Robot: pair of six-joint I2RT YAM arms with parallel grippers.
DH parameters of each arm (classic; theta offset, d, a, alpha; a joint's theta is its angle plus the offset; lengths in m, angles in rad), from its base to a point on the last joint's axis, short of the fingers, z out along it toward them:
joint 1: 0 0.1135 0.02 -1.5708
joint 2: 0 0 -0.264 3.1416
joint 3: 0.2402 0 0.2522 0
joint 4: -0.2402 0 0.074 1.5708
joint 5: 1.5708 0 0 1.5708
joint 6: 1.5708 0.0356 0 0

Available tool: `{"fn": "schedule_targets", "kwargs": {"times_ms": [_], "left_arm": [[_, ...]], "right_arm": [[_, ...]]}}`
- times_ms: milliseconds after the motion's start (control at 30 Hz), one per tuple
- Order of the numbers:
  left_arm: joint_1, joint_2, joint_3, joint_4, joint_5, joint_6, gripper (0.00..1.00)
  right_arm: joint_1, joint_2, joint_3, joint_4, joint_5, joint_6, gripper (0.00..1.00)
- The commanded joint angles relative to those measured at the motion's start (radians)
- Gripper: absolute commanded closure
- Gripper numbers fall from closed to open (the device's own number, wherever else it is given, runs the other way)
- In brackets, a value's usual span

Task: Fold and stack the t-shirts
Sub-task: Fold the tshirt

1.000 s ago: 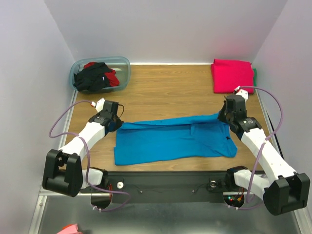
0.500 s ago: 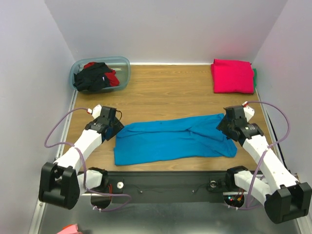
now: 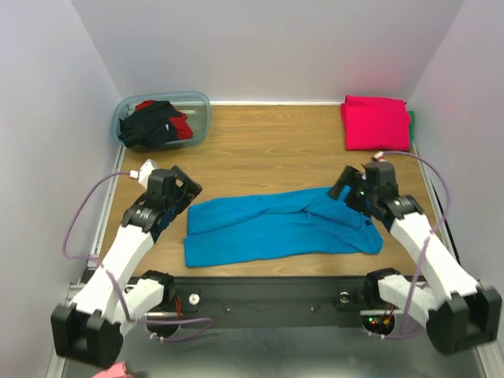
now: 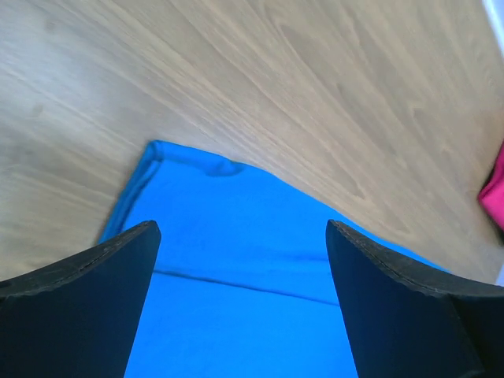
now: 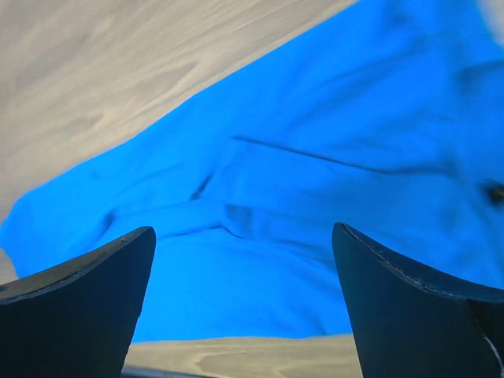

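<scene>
A turquoise-blue t-shirt (image 3: 276,228) lies folded into a long band across the near part of the table, also filling the left wrist view (image 4: 236,299) and the right wrist view (image 5: 331,157). My left gripper (image 3: 186,198) (image 4: 240,232) hovers open over the shirt's left end, nothing between its fingers. My right gripper (image 3: 346,189) (image 5: 244,232) stands open above the shirt's right end, also empty. A folded magenta-pink t-shirt (image 3: 376,122) rests at the back right corner. Black and red t-shirts (image 3: 153,124) lie crumpled in the tub.
The translucent blue-grey tub (image 3: 201,118) stands at the back left. A strip of green cloth (image 3: 410,122) shows beside the pink shirt. Walls close the table on three sides. Bare wood (image 3: 268,150) lies between the blue shirt and the back.
Both grippers went from shut to open and let go of the blue shirt's far corners. Both have lifted off the cloth, and the shirt has settled flat.
</scene>
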Motion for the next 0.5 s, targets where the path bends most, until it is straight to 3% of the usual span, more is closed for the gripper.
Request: {"fn": "schedule_targets", "kwargs": {"times_ms": [0,200,467], "left_arm": [[-0.051,0.148,0.012,0.162,0.139,0.042,0.02],[-0.131,0.433,0.033,0.235,0.148,0.057,0.02],[-0.131,0.516,-0.021,0.248,0.074,0.068,0.02]], "right_arm": [[0.005,0.164,0.041,0.239,-0.252,-0.073,0.00],[0.016,0.393,0.127,0.318,-0.163,-0.121,0.00],[0.040,0.580,0.115,0.328,-0.151,-0.105,0.00]]}}
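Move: My open left hand is heading for the folded blue t-shirt just inside its far edge, about 7 cm to the right, 2 cm ahead and 14 cm down. The shirt's far-left corner is some 4 cm ahead and 1 cm left, and the clothes basket roughly 30 cm ahead and 10 cm left. For my open right hand, the shirt's far strip is about 8 cm ahead, 5 cm left and 11 cm below. The black label is 5 cm right of that hand, about level with it, and the red folded shirt some 35 cm ahead and 8 cm right. I bring both wide-open grippers down and inward over the far side of the folded blue shirt. My left drops about 12 cm while swinging 7 cm right, tipping down and turning clockwise some 15 degrees each. My right sinks and reaches forward about 7 cm each, shifts 5 cm left, and turns slightly counter-clockwise as it tips down. Neither hand visibly grips cloth. ##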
